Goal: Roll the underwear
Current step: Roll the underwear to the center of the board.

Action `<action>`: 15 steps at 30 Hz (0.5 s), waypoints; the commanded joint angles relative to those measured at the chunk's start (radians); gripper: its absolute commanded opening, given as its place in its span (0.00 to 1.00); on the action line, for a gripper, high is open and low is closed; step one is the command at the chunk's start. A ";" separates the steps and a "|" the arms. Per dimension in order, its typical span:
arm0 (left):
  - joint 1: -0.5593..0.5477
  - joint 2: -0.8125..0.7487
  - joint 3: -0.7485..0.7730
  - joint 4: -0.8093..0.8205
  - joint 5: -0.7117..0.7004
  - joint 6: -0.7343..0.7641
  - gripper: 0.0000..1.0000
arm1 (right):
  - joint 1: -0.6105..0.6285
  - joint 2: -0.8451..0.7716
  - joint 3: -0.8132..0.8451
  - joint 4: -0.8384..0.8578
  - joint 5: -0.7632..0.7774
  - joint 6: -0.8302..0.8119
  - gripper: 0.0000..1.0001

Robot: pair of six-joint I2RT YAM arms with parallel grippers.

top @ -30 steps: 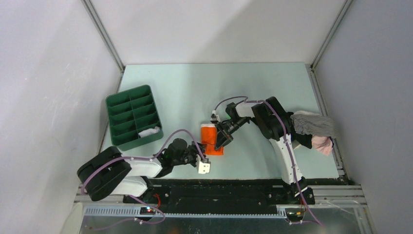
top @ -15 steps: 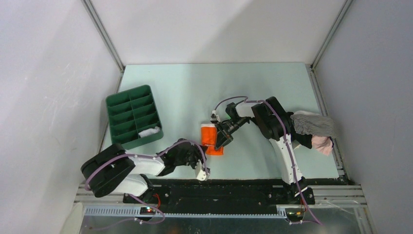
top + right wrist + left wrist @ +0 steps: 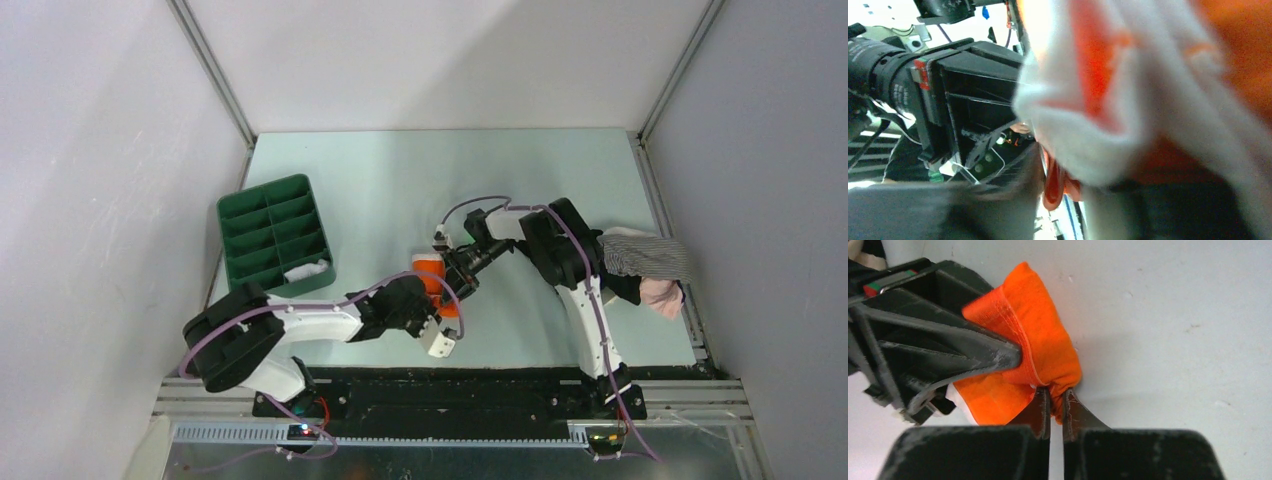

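The orange underwear (image 3: 429, 266) with a white waistband lies bunched at the table's middle. My left gripper (image 3: 444, 306) reaches it from the near side. In the left wrist view the gripper (image 3: 1056, 396) is shut on the near corner of the underwear (image 3: 1045, 340). My right gripper (image 3: 456, 288) comes in from the far right, and its dark fingers (image 3: 998, 354) press into the fabric's right side. In the blurred right wrist view, orange and white cloth (image 3: 1148, 100) fills the right of the frame and a fold sits between my right gripper's (image 3: 1068, 185) fingers.
A green divided tray (image 3: 228, 215) stands at the left with a white rolled item (image 3: 306, 270) in a near compartment. A heap of striped and pink clothes (image 3: 648, 262) lies at the right edge. Grey walls close in on three sides.
My left arm swung right and forward to the underwear, and its gripper went from open to shut on the near corner. The right arm has hardly moved.
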 commanded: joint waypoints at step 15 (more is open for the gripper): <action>0.313 0.288 0.287 -0.412 0.831 -0.671 0.00 | 0.107 -1.240 -0.927 1.079 0.907 -0.261 0.99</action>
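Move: The left hand already pinches the near-left corner of the underwear, whose middle lies about 4 cm ahead of it, 2 cm to its right and 1 cm lower. For the right hand, whose parting fingers are still at the cloth, that middle is about 3 cm ahead, 1 cm to its left and 1 cm down. The green box's middle stands some 14 cm ahead and 28 cm left of the left hand. Upward and off to the right, the right hand lets go of the underwear and clears it by about 14 cm, also swinging forward, its fingers spreading wide and tipping round from pointing back to pointing down and left. The left hand keeps its pinch, shifts a little to the right and turns its wrist some 50 degrees, swinging its fingertips back towards the base. ##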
